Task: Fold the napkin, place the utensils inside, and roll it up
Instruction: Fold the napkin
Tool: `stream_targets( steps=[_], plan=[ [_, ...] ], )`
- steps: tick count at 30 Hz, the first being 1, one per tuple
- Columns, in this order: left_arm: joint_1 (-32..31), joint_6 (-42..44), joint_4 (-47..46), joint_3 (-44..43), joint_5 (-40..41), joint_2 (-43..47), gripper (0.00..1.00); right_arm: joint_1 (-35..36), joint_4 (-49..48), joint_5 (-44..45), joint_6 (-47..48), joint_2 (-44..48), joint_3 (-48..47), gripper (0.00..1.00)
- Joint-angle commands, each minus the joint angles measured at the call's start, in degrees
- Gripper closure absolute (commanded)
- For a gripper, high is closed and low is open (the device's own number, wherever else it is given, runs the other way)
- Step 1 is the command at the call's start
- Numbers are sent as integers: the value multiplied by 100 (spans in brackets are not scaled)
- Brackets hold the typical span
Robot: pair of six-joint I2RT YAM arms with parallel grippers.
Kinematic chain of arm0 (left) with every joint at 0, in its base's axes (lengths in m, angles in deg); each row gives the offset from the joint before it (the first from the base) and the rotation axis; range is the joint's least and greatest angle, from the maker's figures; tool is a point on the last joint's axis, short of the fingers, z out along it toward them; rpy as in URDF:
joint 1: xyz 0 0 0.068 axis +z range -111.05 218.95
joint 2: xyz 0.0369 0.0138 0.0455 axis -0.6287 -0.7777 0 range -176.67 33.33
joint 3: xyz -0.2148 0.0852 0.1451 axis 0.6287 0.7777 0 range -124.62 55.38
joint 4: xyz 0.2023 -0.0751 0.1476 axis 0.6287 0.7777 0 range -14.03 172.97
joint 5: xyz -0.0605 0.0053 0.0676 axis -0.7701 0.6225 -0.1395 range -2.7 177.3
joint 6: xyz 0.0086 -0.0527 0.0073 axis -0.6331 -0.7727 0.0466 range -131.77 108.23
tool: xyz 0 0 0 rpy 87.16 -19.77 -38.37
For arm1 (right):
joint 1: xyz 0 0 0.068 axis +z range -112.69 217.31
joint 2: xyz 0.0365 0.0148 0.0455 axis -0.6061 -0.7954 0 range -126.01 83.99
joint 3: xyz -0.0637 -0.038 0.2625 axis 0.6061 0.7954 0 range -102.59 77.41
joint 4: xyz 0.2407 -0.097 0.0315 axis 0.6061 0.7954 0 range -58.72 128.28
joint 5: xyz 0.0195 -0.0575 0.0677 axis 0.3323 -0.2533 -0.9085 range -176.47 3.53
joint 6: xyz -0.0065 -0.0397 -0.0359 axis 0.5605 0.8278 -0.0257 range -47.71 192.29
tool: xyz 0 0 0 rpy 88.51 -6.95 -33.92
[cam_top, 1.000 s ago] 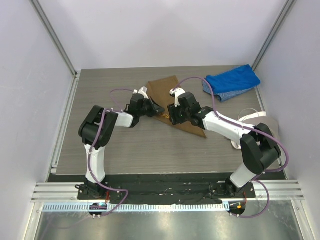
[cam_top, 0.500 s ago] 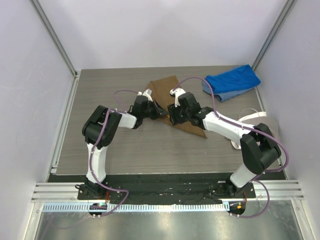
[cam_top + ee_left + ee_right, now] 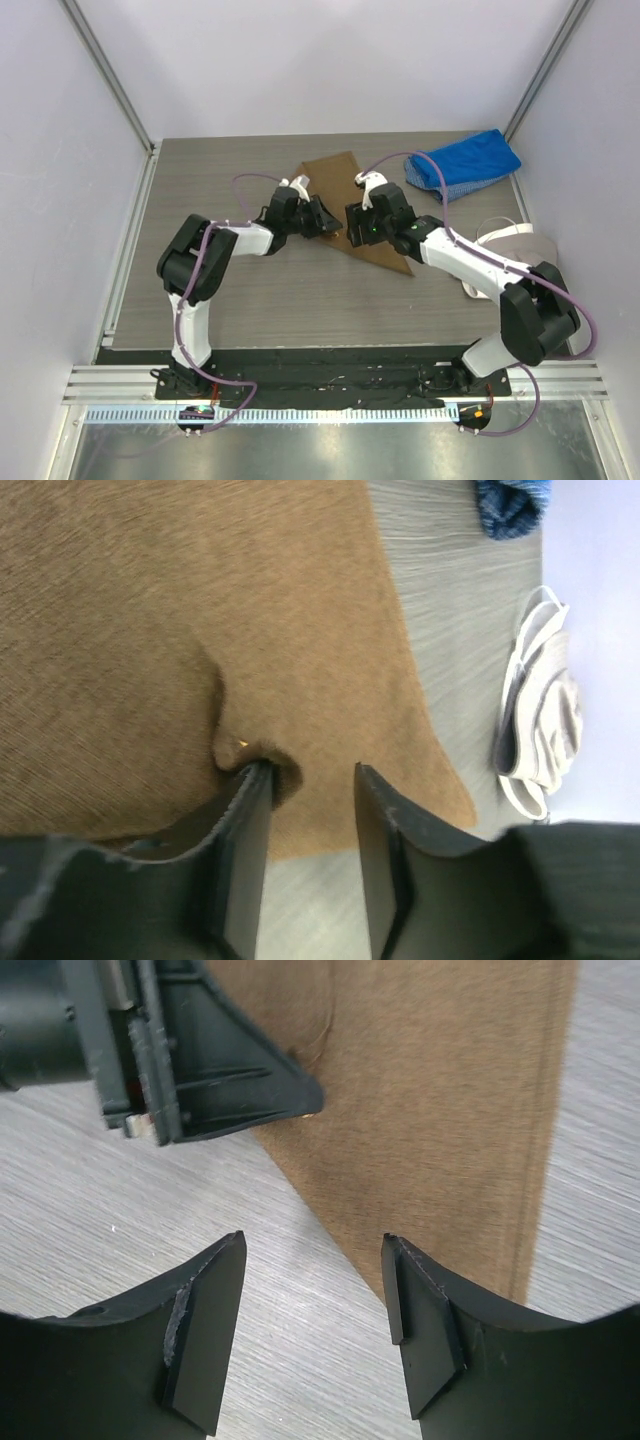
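Observation:
The tan-brown napkin (image 3: 335, 175) lies folded on the table's far middle, and it fills much of the left wrist view (image 3: 200, 610). My left gripper (image 3: 328, 222) (image 3: 308, 772) is open at the napkin's near edge. One finger (image 3: 250, 810) touches a small pucker in the cloth. A tiny gold glint (image 3: 242, 743) shows at that pucker; the rest of the utensils is hidden under the fold. My right gripper (image 3: 352, 230) (image 3: 312, 1245) stands open just right of it, over the napkin's (image 3: 430, 1110) edge, holding nothing.
A blue cloth (image 3: 465, 163) lies at the back right. A beige-and-white cap-like item (image 3: 510, 250) (image 3: 540, 720) sits near the right wall. The left gripper's body (image 3: 200, 1060) shows close ahead in the right wrist view. Walls bound the table on three sides.
My left gripper carried the napkin's fold rightward, then opened and let it go. The right gripper drew back slightly up and right and opened a little wider.

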Motion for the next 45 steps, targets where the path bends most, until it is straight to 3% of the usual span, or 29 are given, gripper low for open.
stream_targets(
  steps=[1,5,10,17,22,28,33,38,45],
  plan=[
    [-32,262,279,-3,-102,684,52,-117,49,353,-320,480,82,35],
    [-32,297,708,129,135,1097,35,-363,190,644,-733,621,222,35],
    [-32,561,1245,147,285,1510,25,-916,243,284,-1199,691,451,34],
    [-32,755,2035,33,460,1922,21,-1259,471,275,-1707,718,714,34],
    [91,1096,3861,-372,997,2555,17,-1523,568,-85,-2104,849,1118,34],
    [1065,1527,5234,-407,787,3601,10,-1681,778,11,-2368,938,1427,33],
    [1787,2045,5816,-495,645,4068,9,-1883,911,64,-2509,946,1567,34],
    [1814,2486,6001,-662,1190,4095,8,-1963,954,64,-2553,815,1602,35],
    [1822,2495,5896,-557,1190,4095,7,-1989,946,46,-2597,735,1752,39]
  ],
)
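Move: The napkin's near right corner, which the right hand goes for, lies about 15 cm to its right, 5 cm back and 10 cm below; from the left hand it is some 21 cm to the right and 12 cm back, 2 cm lower. The folded flap's tip sits right by the left fingers, about 5 cm left and 7 cm ahead of the right hand. The blue towel is some 33 cm ahead and 35 cm right of the right hand; the grey bag is level with it, 44 cm right. Rightward, down and somewhat back, after a slight rise, the right hand swings about 14 cm over to the napkin's near right corner, turning clockwise and tipping down, its fingers staying part open around the corner. The left hand, already opening, comes free of the folded flap, rising first, then sweeping left some 21 cm, up and slightly back, fingers opening wide as the wrist rolls. ##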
